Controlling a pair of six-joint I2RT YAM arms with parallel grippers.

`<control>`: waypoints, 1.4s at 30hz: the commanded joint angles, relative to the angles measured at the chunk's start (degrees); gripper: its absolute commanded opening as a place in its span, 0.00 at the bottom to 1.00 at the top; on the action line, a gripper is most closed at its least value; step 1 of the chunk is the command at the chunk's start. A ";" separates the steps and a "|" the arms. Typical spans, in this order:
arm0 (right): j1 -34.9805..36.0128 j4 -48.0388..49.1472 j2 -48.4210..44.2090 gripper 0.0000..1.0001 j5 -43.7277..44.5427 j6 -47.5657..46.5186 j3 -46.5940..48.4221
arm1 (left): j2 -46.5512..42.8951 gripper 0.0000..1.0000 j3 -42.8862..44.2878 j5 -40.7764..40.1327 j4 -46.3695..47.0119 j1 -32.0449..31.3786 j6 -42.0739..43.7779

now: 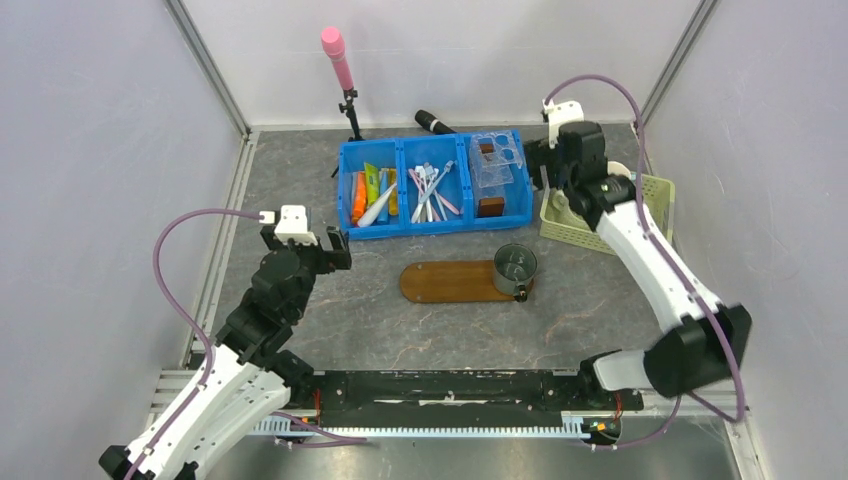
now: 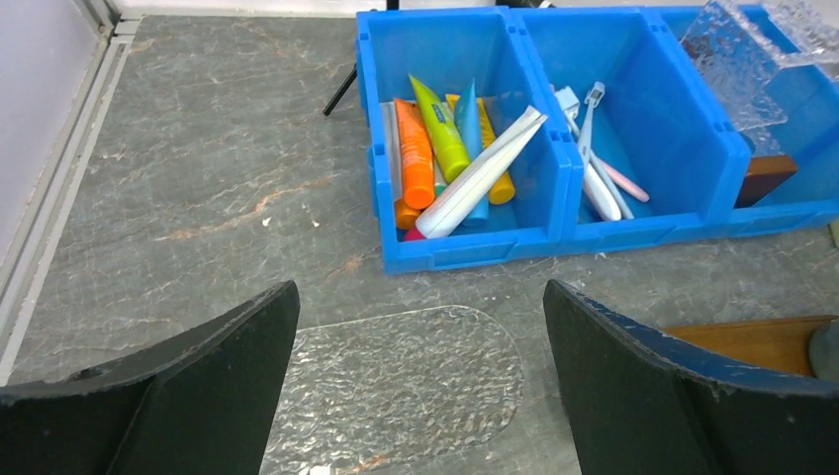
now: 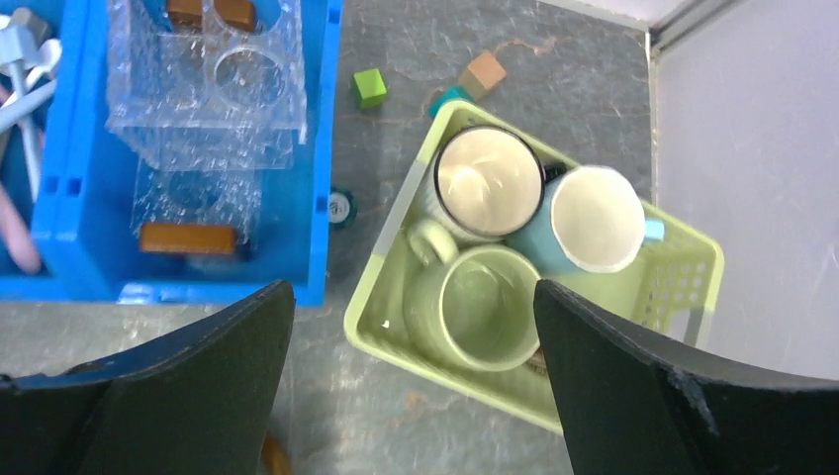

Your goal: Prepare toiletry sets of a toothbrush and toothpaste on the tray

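Note:
The dark wooden tray (image 1: 450, 282) lies on the table in front of the blue bin (image 1: 430, 228), with a grey metal cup (image 1: 515, 267) on its right end. A green toothpaste tube (image 2: 442, 129) and a white one (image 2: 480, 173) lie in the bin's left compartment. The light blue toothbrush (image 2: 586, 119) lies in the middle compartment among pink ones. My left gripper (image 2: 420, 297) is open over a clear textured plate (image 2: 396, 386), left of the tray (image 2: 762, 341). My right gripper (image 3: 414, 317) is open above the gap between the bin and the pale green basket (image 3: 683, 287), holding nothing.
Three mugs sit in the basket: a dark-rimmed one (image 3: 488, 181), a blue one (image 3: 594, 218) and a green one (image 3: 480, 307). A clear acrylic holder (image 3: 208, 79) fills the bin's right compartment. Small cubes (image 3: 369, 87) lie behind the basket. A pink microphone on a stand (image 1: 338, 55) is at the back.

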 commanded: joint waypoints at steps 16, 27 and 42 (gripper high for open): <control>-9.27 7.64 33.33 0.78 -24.23 -1.29 26.78 | 6.01 1.00 3.53 -7.63 -3.03 -0.27 -1.38; -9.41 8.28 38.46 0.65 -25.22 -0.32 26.70 | 7.00 1.00 1.67 -8.99 -1.36 -0.21 -0.12; -9.35 8.22 40.19 0.52 -27.80 1.47 26.61 | 6.82 1.00 1.51 -8.88 -1.00 -0.20 -0.17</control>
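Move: The clear plastic holder in the blue bin's right compartment lies some 17 cm ahead of the right hand, about 11 cm to its left and 18 cm below. The toothbrushes lie about 15 cm left of the holder and 2 cm nearer. From the right hand, the green basket sits about 9 cm ahead and 17 cm right, the small green block some 22 cm straight ahead. From the left hand, the holder is about 29 cm ahead and 37 cm right, 16 cm below. Reach the right gripper quickly forward, about 16 cm, to the blue bin's right compartment, then ease left and sink some 11 cm over the right side of the clear holder. Meanwhile tip the fingers further down, turn them slightly counter-clockwise and narrow them from wide to about half open, gripping nothing yet. Let the left gripper settle a couple of centimetres lower, still open and empty. ##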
